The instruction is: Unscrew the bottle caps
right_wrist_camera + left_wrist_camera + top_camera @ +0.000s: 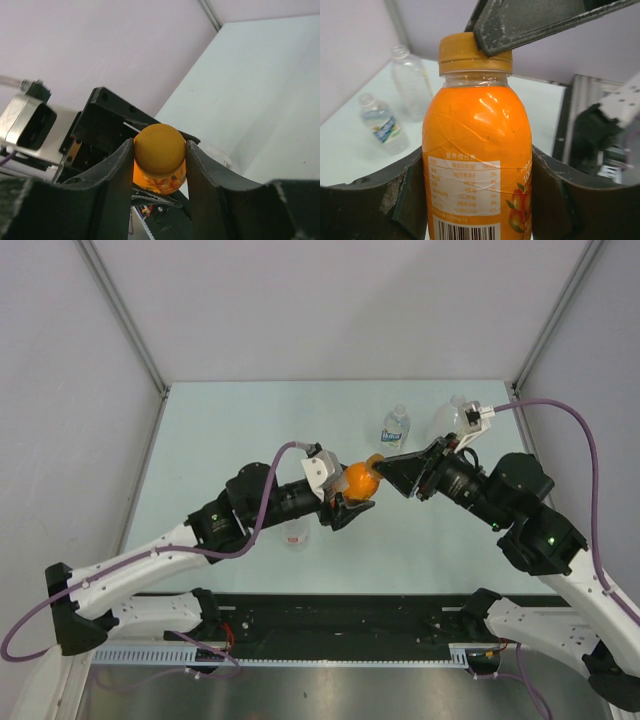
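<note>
The small orange bottle (360, 478) is held off the table between both arms. My left gripper (350, 502) is shut on its body, and the left wrist view shows the label (470, 175) between the two dark fingers (407, 197). My right gripper (385, 468) is shut on its orange-brown cap (376, 461). The right wrist view shows the cap (159, 147) pinched between the fingers, my right gripper (160, 155) around it. In the left wrist view one right finger (535, 22) lies across the cap (462, 55).
The blue-labelled clear bottle (396, 427) stands at the back, also in the left wrist view (382, 127). The large clear bottle (448, 418) stands beside it, partly behind the right wrist. The small red-labelled bottle (294, 534) stands near the left arm.
</note>
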Robot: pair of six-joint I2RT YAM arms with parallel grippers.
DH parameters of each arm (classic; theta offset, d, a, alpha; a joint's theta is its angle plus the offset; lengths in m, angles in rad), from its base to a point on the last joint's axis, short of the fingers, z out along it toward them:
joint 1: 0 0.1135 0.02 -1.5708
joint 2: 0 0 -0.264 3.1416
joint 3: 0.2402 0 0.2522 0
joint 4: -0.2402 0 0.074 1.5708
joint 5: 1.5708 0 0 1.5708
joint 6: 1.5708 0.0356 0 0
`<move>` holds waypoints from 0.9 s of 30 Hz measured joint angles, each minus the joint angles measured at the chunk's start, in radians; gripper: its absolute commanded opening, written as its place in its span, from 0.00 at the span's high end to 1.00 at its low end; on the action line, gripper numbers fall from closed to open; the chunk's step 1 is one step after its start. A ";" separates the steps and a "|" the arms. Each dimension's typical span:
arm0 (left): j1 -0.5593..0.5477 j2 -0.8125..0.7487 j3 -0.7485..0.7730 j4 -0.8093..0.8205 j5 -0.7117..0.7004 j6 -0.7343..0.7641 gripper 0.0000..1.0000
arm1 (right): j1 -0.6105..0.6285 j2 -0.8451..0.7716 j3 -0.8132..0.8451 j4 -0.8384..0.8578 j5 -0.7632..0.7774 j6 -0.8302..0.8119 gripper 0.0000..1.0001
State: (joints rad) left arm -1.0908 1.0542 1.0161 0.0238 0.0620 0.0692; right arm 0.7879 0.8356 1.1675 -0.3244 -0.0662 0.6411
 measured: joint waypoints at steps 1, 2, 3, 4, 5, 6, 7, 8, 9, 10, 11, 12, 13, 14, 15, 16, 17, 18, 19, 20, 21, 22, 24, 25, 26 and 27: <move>0.015 0.001 0.014 -0.012 0.062 -0.020 1.00 | 0.000 -0.013 0.000 0.001 -0.022 -0.025 1.00; 0.028 0.002 0.024 -0.014 0.119 -0.041 1.00 | 0.000 -0.023 0.000 0.005 -0.040 -0.043 1.00; 0.039 0.004 0.032 -0.014 0.162 -0.056 1.00 | 0.000 -0.031 0.000 0.011 -0.056 -0.059 1.00; 0.056 0.006 0.043 -0.016 0.231 -0.082 1.00 | 0.000 -0.043 0.001 0.019 -0.083 -0.082 1.00; 0.068 0.009 0.049 -0.012 0.277 -0.101 1.00 | 0.000 -0.049 0.002 0.025 -0.101 -0.100 1.00; 0.082 0.013 0.056 -0.008 0.333 -0.127 1.00 | -0.001 -0.056 0.002 0.032 -0.125 -0.120 1.00; 0.095 0.018 0.061 -0.002 0.391 -0.151 1.00 | -0.001 -0.064 0.002 0.042 -0.156 -0.144 1.00; 0.105 0.022 0.064 0.005 0.438 -0.173 1.00 | -0.001 -0.071 0.002 0.049 -0.184 -0.170 1.00; 0.116 0.029 0.068 0.016 0.494 -0.199 1.00 | -0.001 -0.077 0.002 0.056 -0.210 -0.189 1.00; 0.123 0.039 0.072 0.027 0.548 -0.225 1.00 | -0.002 -0.082 0.002 0.065 -0.245 -0.212 1.00; 0.129 0.048 0.074 0.043 0.602 -0.254 1.00 | -0.002 -0.087 0.002 0.075 -0.280 -0.234 1.00; 0.133 0.060 0.074 0.064 0.664 -0.284 1.00 | -0.002 -0.091 0.002 0.084 -0.326 -0.257 1.00; 0.134 0.068 0.074 0.079 0.704 -0.306 1.00 | -0.002 -0.093 0.002 0.091 -0.357 -0.273 1.00; 0.134 0.076 0.075 0.094 0.749 -0.328 1.00 | -0.002 -0.094 0.002 0.098 -0.395 -0.286 1.00; 0.134 0.085 0.075 0.111 0.795 -0.347 1.00 | -0.003 -0.095 0.002 0.105 -0.435 -0.303 1.00; 0.133 0.092 0.075 0.127 0.838 -0.364 1.00 | -0.003 -0.095 0.002 0.114 -0.472 -0.317 1.00; 0.133 0.098 0.075 0.141 0.875 -0.381 1.00 | -0.003 -0.094 0.002 0.122 -0.509 -0.329 1.00; 0.132 0.102 0.075 0.154 0.910 -0.394 1.00 | -0.003 -0.094 0.002 0.130 -0.546 -0.342 1.00; 0.130 0.106 0.075 0.164 0.942 -0.404 1.00 | -0.004 -0.093 0.002 0.137 -0.582 -0.354 1.00; 0.128 0.108 0.075 0.172 0.962 -0.412 1.00 | -0.005 -0.090 0.002 0.145 -0.610 -0.361 1.00; 0.126 0.111 0.075 0.180 0.989 -0.422 1.00 | -0.007 -0.087 0.002 0.154 -0.649 -0.372 1.00; 0.124 0.111 0.075 0.183 1.004 -0.428 1.00 | -0.013 -0.082 0.002 0.163 -0.682 -0.380 1.00; 0.122 0.114 0.075 0.186 1.035 -0.438 1.00 | -0.028 -0.072 0.002 0.180 -0.746 -0.389 1.00; 0.122 0.116 0.075 0.187 1.049 -0.441 1.00 | -0.040 -0.064 0.002 0.191 -0.784 -0.391 1.00; 0.122 0.117 0.075 0.187 1.058 -0.444 1.00 | -0.048 -0.060 0.002 0.198 -0.811 -0.392 1.00; 0.122 0.119 0.075 0.187 1.067 -0.447 1.00 | -0.061 -0.052 0.002 0.209 -0.847 -0.393 1.00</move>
State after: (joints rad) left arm -0.9684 1.1732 1.0908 0.2104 1.1290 -0.3775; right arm 0.7265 0.7837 1.1690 -0.1154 -0.9131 0.2485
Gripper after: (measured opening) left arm 0.672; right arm 0.449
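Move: The left hand already grips the orange bottle's body, and its cap stands about 5 cm above this hand, 2 cm ahead and 2 cm to the right. The right fingers already hold that cap, right at their hand point. The labelled bottle stands some 22 cm ahead of the right hand and 10 cm to its right, the large bottle as far ahead but 23 cm right, both nearly 30 cm lower. The pale bottle stands about 12 cm left of the left hand, roughly level with it and 25 cm lower. Back towards the base, both hands carry the orange bottle together some 13 cm, rising 3 to 4 cm mostly early on and easing off at the end. Meanwhile the left wrist swings clockwise by about 55 degrees with the body held, and the right swings counter-clockwise about 40 while rolling on the cap in the unscrewing sense; both grips stay shut. ##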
